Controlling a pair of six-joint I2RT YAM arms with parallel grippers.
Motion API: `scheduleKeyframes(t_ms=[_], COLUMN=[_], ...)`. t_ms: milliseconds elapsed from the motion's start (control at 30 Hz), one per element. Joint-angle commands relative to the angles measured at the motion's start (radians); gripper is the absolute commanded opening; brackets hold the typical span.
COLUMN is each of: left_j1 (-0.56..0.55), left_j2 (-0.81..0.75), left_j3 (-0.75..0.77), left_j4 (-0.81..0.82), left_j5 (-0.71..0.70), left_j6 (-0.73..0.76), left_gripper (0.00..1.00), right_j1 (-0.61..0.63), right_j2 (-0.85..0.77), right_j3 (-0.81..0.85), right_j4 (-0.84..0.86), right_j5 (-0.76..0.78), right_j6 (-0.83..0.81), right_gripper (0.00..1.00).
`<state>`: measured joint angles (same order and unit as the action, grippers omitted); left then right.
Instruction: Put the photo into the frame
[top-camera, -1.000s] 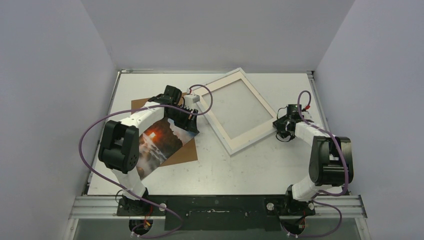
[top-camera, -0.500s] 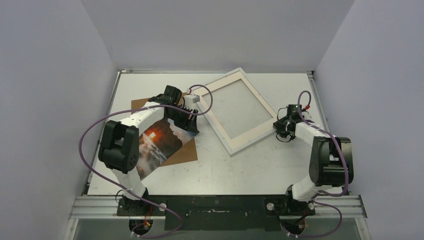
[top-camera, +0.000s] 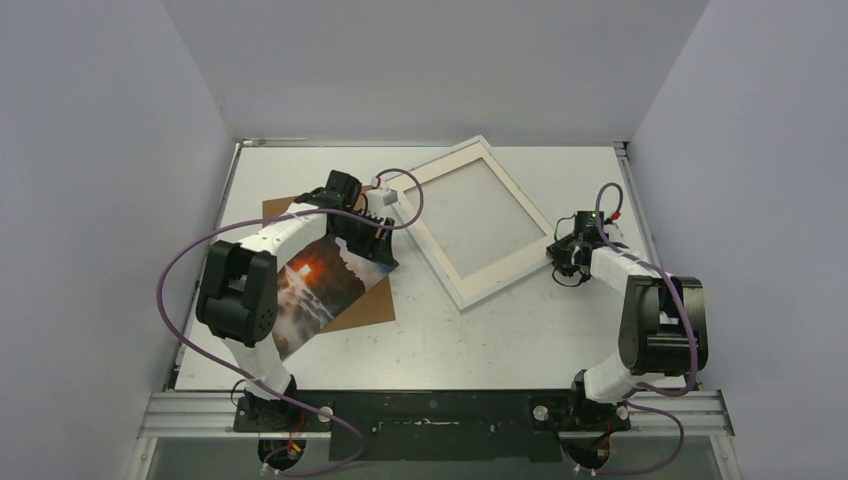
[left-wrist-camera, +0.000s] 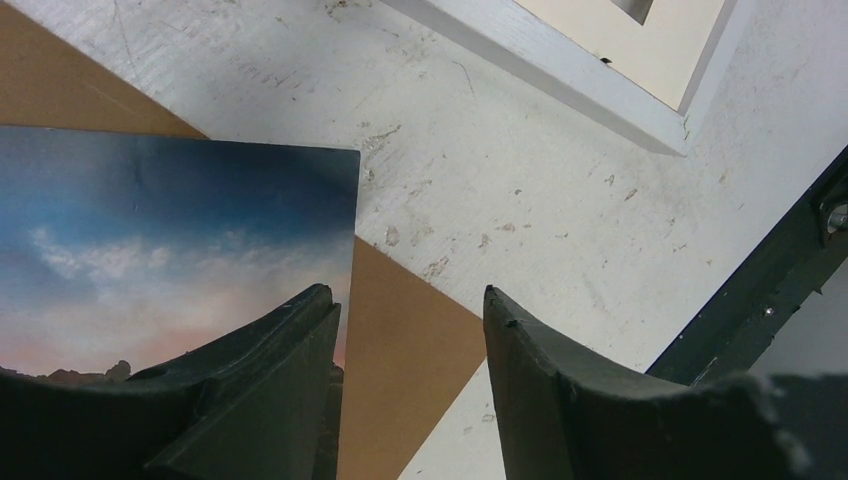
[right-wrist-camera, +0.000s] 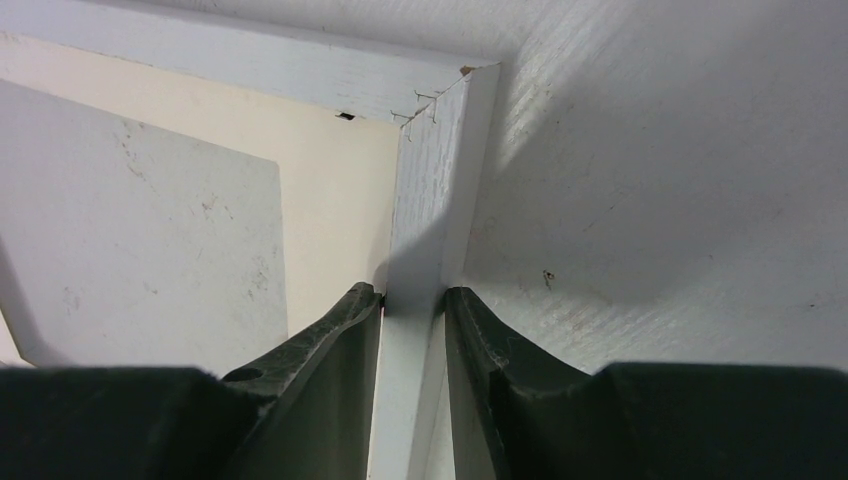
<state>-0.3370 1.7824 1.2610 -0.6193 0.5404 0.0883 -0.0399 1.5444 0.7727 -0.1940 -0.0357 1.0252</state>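
Note:
The photo (top-camera: 318, 287), a sunset print, lies on a brown backing board (top-camera: 372, 306) at the left. My left gripper (top-camera: 384, 258) hovers open over the photo's right corner; in the left wrist view its left finger overlaps the photo (left-wrist-camera: 170, 230) edge and mostly board (left-wrist-camera: 410, 370) shows between the fingers of the gripper (left-wrist-camera: 408, 300). The white frame (top-camera: 505, 275) lies tilted at centre, a cream mat (right-wrist-camera: 330, 190) inside it. My right gripper (top-camera: 560, 250) is at its right corner. In the right wrist view that gripper (right-wrist-camera: 413, 295) is shut on the frame's rail (right-wrist-camera: 430, 180).
The frame's near corner (left-wrist-camera: 560, 70) lies just beyond the photo in the left wrist view. Bare white table (top-camera: 480, 340) stretches between the frame and the arm bases. Grey walls enclose the table on three sides.
The right gripper's fingers have closed onto the frame's rail. The left arm and the photo have barely moved.

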Motion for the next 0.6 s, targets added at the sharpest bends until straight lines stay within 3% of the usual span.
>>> scheduleKeyframes(t_ms=[0, 133, 233, 333, 433, 567], left_j1=[0.034, 0.089, 0.154, 0.236, 0.364, 0.545], left_j2=[-0.002, -0.007, -0.019, -0.031, -0.031, -0.008], left_j3=[0.044, 0.113, 0.183, 0.269, 0.330, 0.378], left_j4=[-0.039, -0.102, -0.161, -0.236, -0.327, -0.395], left_j5=[0.045, 0.060, 0.064, 0.048, 0.026, -0.018], left_j6=[-0.005, 0.010, 0.035, 0.090, 0.153, 0.249], left_gripper=[0.54, 0.60, 0.64, 0.69, 0.79, 0.83], right_j1=[-0.005, 0.003, 0.032, 0.141, 0.336, 0.639], right_j2=[-0.059, -0.129, -0.201, -0.258, -0.263, -0.105], right_j3=[-0.007, 0.007, 0.046, 0.092, 0.138, 0.254], right_j4=[0.004, -0.032, -0.087, -0.130, -0.123, -0.070], right_j5=[0.008, 0.032, 0.096, 0.157, 0.214, 0.238], right_j6=[-0.018, -0.036, -0.056, -0.071, -0.063, -0.064], right_gripper=[0.23, 0.65, 0.87, 0.94, 0.97, 0.98])
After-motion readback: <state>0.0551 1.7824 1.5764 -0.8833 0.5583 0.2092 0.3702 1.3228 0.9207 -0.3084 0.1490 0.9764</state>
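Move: Some 17 cm to the left hand's left and about 2 cm back lies the middle of the photo, roughly 6 cm below; the brown board under it centres 15 cm left and 2 cm ahead, the frame's middle about 13 cm ahead and 19 cm right. From the right hand, gripping the frame's rim by its right corner, the photo is about 55 cm left and 5 cm back, the frame's middle 20 cm left and 10 cm ahead. Letting go of the frame, the right hand opens wide, rises off the rim, then swings left over the frame towards the photo, about 12 cm left and 11 cm up, fingers tilting outward and turning counter-clockwise. The empty left hand sweeps left, gaining speed, over the photo towards its far corner, also going forward and up some 8 cm each, opening wider and turning counter-clockwise. ##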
